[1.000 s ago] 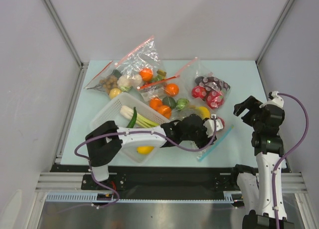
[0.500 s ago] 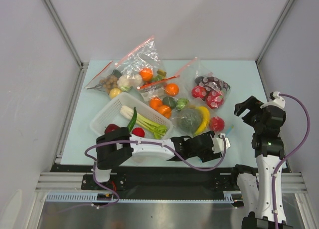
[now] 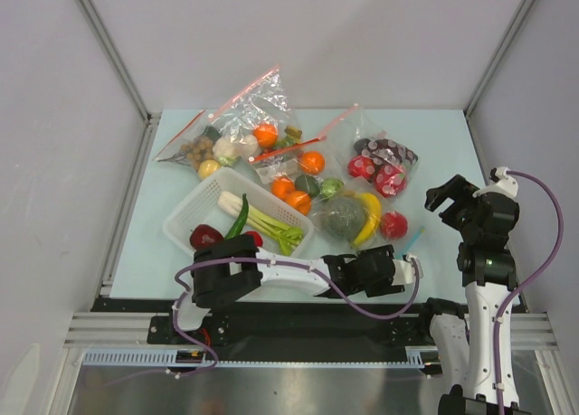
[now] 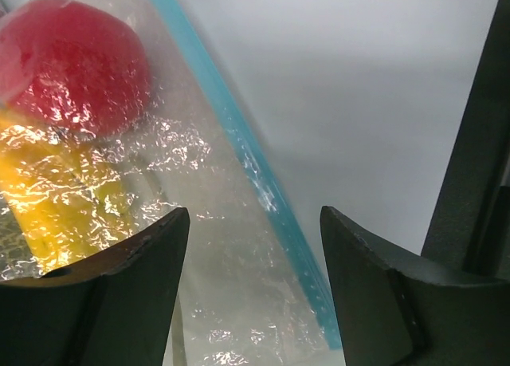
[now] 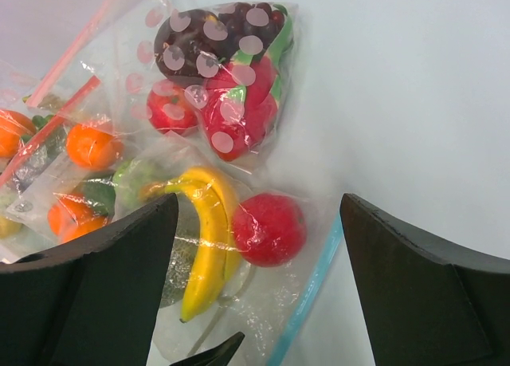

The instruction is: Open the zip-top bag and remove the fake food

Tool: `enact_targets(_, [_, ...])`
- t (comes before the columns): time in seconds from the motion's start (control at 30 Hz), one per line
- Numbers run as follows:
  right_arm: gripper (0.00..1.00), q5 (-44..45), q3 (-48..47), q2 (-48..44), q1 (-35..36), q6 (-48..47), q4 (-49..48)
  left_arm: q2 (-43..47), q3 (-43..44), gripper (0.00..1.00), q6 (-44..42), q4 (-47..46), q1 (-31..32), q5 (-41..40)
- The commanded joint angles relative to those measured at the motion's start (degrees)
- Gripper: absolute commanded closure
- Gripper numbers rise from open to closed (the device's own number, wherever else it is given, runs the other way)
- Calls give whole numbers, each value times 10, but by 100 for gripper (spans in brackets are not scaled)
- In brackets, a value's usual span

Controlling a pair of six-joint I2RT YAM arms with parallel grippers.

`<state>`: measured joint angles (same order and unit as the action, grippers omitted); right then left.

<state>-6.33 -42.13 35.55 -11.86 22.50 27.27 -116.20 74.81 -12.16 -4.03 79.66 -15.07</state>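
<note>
The zip-top bag (image 3: 380,241) lies flat at the front right, its light blue zip strip (image 3: 409,243) on the right side. Inside it is the fake food: a netted melon (image 3: 341,218), a banana (image 3: 369,216) and a red round fruit (image 3: 393,225). My left gripper (image 3: 391,265) is low at the bag's near corner, open. In its wrist view the clear plastic (image 4: 239,254) and the strip (image 4: 263,190) lie between the spread fingers (image 4: 127,302), with the red fruit (image 4: 76,63) beyond. My right gripper (image 3: 445,195) hangs open above and to the right of the bag, looking down on banana (image 5: 209,230) and red fruit (image 5: 269,229).
A white basket (image 3: 192,214) with green vegetables and red pieces sits at the front left. Behind the bag lie several clear bags with red strips holding oranges (image 3: 311,162) and other toy food, plus a spotted bag (image 3: 384,166). My left arm (image 3: 280,272) lies along the table's near edge.
My left arm has come down lower and shifted slightly toward the near edge, uncovering the melon and banana, and its jaws have widened. The right arm has barely moved.
</note>
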Motion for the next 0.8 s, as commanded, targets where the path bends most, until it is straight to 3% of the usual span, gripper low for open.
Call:
enact_targets(0.0, [12, 5, -23, -6, 0, 5, -4, -9, 30, 28, -26, 5, 7, -28])
enact_targets(0.27, [12, 5, -23, -7, 1, 6, -4, -21, 43, 32, -47, 20, 9, -50])
enact_targets(0.5, [12, 5, -24, -6, 1, 5, -5, -32, 52, 53, -50, 31, 9, -52])
enact_targets(0.77, [11, 5, -24, -7, 2, 4, -7, -37, 55, 64, -55, 36, 9, -46])
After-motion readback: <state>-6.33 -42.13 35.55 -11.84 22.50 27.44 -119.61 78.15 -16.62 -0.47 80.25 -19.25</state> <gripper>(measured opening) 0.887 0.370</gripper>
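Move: The blue zip strip of the bag passes just beyond the left fingertips, crossing the gap between them: the stretch to grip lies about 1 cm ahead, 1 cm to the right and 2 cm below. From the left hand, the red fruit in the bag lies some 8 cm ahead and 1 cm left, and the bananas about 9 cm ahead and 7 cm left. From the right hand, that stretch of strip is roughly 11 cm back, 6 cm left and 21 cm down. Ease the left gripper down about 1.5 cm and forward about 1 cm onto the bag's open edge, tilting the wrist only slightly. Close the fingers from wide to roughly half that gap, taking the clear plastic beside the blue zip strip between the tips and bringing one fingertip against the strip. ##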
